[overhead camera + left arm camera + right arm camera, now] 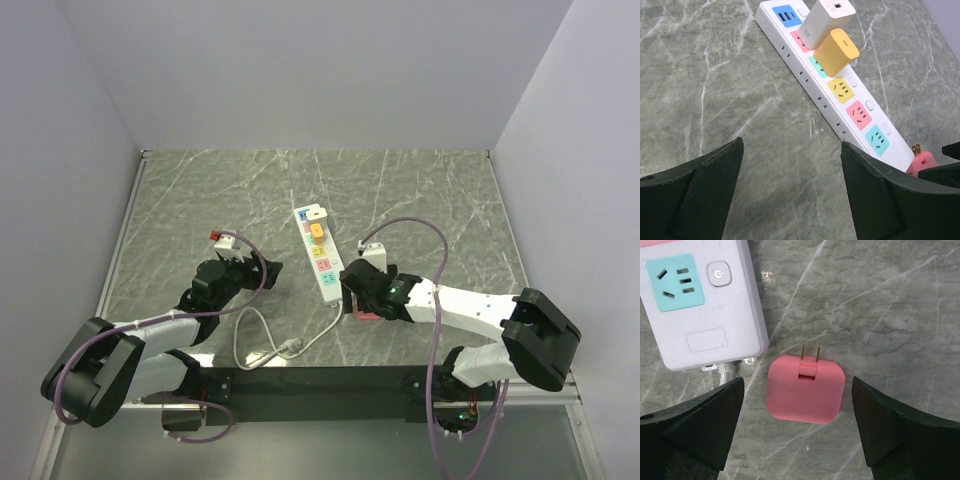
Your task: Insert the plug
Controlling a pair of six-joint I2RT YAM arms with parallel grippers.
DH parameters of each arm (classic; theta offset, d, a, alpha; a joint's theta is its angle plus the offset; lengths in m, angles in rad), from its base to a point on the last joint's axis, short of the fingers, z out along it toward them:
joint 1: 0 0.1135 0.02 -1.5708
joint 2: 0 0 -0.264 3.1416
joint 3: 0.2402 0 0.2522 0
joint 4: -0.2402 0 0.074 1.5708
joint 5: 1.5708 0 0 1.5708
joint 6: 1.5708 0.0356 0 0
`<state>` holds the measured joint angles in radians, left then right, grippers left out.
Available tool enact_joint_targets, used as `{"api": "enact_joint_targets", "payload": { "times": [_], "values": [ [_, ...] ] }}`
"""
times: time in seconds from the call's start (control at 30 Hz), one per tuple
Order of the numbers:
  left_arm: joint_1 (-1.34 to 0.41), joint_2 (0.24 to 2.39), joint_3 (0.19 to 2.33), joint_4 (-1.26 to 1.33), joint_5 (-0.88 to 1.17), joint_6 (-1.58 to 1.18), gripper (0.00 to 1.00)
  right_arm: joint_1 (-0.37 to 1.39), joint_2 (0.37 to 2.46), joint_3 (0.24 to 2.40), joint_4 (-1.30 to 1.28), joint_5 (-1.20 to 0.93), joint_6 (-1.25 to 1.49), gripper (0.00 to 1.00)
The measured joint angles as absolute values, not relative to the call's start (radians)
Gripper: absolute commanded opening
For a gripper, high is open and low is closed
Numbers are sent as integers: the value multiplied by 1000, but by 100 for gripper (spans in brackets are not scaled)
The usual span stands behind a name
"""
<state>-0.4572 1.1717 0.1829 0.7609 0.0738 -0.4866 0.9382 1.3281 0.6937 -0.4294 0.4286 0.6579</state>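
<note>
The pink plug [805, 390] lies flat on the marble table just off the near end of the white power strip [700, 305], its two brass prongs folded out and pointing away from me. My right gripper [797, 405] hangs open above the plug, one finger on each side, touching nothing. From above the plug [366, 316] shows only as a pink edge under that gripper [358, 300]. My left gripper [792, 165] is open over bare table left of the strip [840, 100], with the plug [920, 161] at the view's right edge.
A white charger [826, 20] and a yellow charger [836, 50] sit in the strip's far sockets; yellow, pink and teal sockets nearer me are free. The strip's grey cable [270, 345] loops toward the arm bases. Walls enclose the table on three sides.
</note>
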Motion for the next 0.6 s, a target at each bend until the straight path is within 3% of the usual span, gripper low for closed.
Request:
{"api": "enact_joint_targets", "payload": {
  "times": [0.33, 0.6],
  "values": [
    [-457, 1173, 183, 764, 75, -487, 85, 938, 1363, 627, -415, 393, 716, 84],
    [-457, 1173, 183, 765, 76, -488, 85, 941, 1365, 620, -385, 373, 723, 48]
  ]
}}
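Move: The pink plug lies just under the right hand's open fingers, about 2 cm back, 1 cm to the right and 3 cm below, its prongs pointing outward. From the same hand, the power strip's nearest outlet, the turquoise one, is some 5 cm ahead and 8 cm left, and the orange plug already seated in the strip is 16 cm ahead and 11 cm left. From the idle left hand the pink plug is roughly 22 cm right, 10 cm back and 8 cm below. The right hand sinks about 3 cm towards the pink plug while easing back some 2 cm and slightly right, its fingers tipping about 5 degrees steeper. Once down it stays at that height and closes from nearly wide open to about three quarters, pinching the plug by its left and right sides, with the prongs clear ahead of the pads. ##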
